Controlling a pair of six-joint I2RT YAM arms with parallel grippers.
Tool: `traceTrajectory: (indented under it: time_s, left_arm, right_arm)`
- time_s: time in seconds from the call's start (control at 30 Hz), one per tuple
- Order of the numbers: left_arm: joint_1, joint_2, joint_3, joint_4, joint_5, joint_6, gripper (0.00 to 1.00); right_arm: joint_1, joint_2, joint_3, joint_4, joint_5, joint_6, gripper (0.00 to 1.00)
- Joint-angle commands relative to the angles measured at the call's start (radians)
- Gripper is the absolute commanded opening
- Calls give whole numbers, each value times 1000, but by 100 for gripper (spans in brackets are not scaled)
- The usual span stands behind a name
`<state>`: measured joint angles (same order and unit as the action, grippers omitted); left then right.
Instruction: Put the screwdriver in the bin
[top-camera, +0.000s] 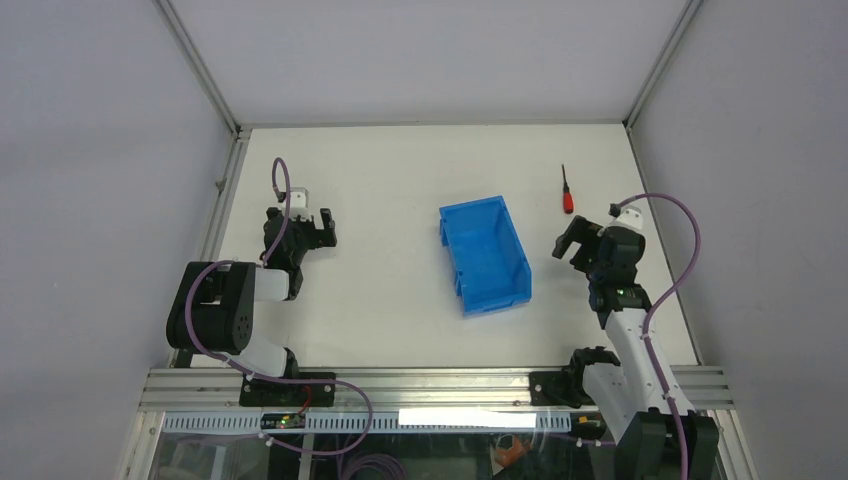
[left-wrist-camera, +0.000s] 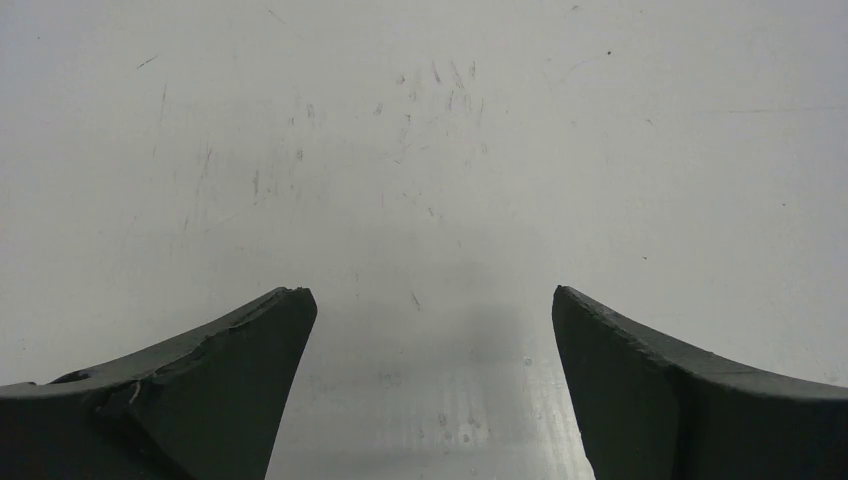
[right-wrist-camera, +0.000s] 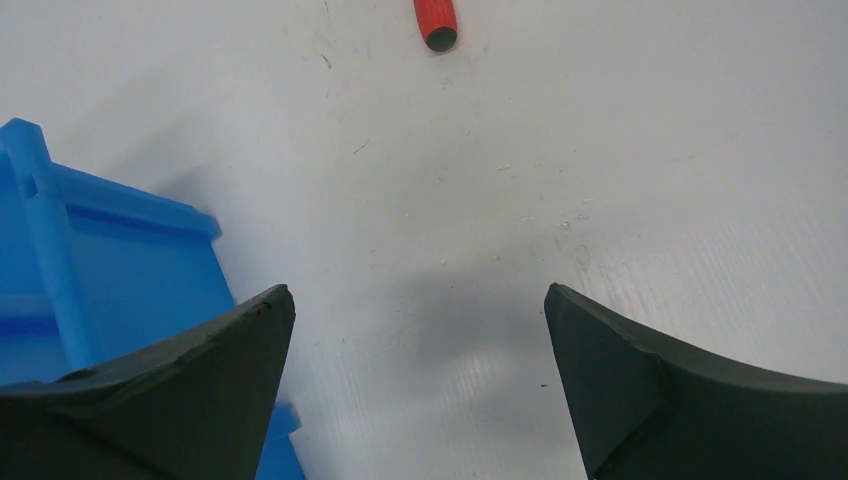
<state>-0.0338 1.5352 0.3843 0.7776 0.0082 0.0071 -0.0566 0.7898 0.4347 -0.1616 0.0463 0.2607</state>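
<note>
The screwdriver (top-camera: 567, 192), red handle and thin black shaft, lies on the white table at the far right. Only its red handle end (right-wrist-camera: 435, 22) shows at the top of the right wrist view. The blue bin (top-camera: 484, 255) stands at the table's middle, and its wall (right-wrist-camera: 110, 260) shows at the left of the right wrist view. My right gripper (top-camera: 578, 243) is open and empty, right of the bin, a little nearer than the screwdriver; in its own view it (right-wrist-camera: 416, 296) hangs over bare table. My left gripper (top-camera: 318, 226) is open and empty at the left, over bare table (left-wrist-camera: 434, 296).
Grey enclosure walls and aluminium frame posts (top-camera: 215, 190) border the table on the left, back and right. An aluminium rail (top-camera: 430, 385) runs along the near edge by the arm bases. Purple cables (top-camera: 680, 250) loop from both arms.
</note>
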Motion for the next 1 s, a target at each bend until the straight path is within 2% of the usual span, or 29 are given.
traceTrajectory:
  time_s: [0.0, 0.2, 0.37, 0.5, 0.77, 0.87, 0.97]
  left_arm:
    - [-11, -28, -1, 26, 9, -16, 99]
    - [-11, -27, -1, 26, 9, -16, 99]
    - [-11, -28, -1, 26, 9, -16, 99]
    - [-11, -28, -1, 26, 9, -16, 99]
    - [-12, -29, -1, 26, 9, -16, 99]
    - [-12, -28, -1, 27, 9, -16, 99]
    - [-11, -28, -1, 26, 9, -16, 99]
  right_arm:
    - [4, 13, 50, 32, 20, 22, 99]
    - [4, 86, 130, 16, 38, 30, 99]
    - [4, 234, 360, -63, -4, 4, 99]
    - [3, 439, 563, -118, -37, -46, 99]
    - [-1, 1000, 1155, -519, 7, -113, 99]
    - [-2, 1145, 1292, -606, 51, -119, 99]
    - [-3, 1245, 1362, -648, 91, -132, 99]
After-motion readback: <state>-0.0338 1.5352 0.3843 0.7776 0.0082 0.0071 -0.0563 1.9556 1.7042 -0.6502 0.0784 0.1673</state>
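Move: The screwdriver lies flat on the table, its handle nearest, some 21 cm ahead of the right hand, about 3 cm to its right and roughly 11 cm below it. The blue bin stands level with that hand, its middle about 19 cm to the left and some 8 cm lower. From the idle left hand the screwdriver is about 11 cm farther out, roughly 62 cm to the right and 5 cm lower. Forward in a fast arc of about 21 cm the right hand goes out to the screwdriver, first climbing some 9 cm, then sinking about 6 cm on the last stretch to finish still well above the table. The wrist tips the fingers down by roughly 20 degrees as the hand comes over the screwdriver, fingers staying wide open and touching nothing. ##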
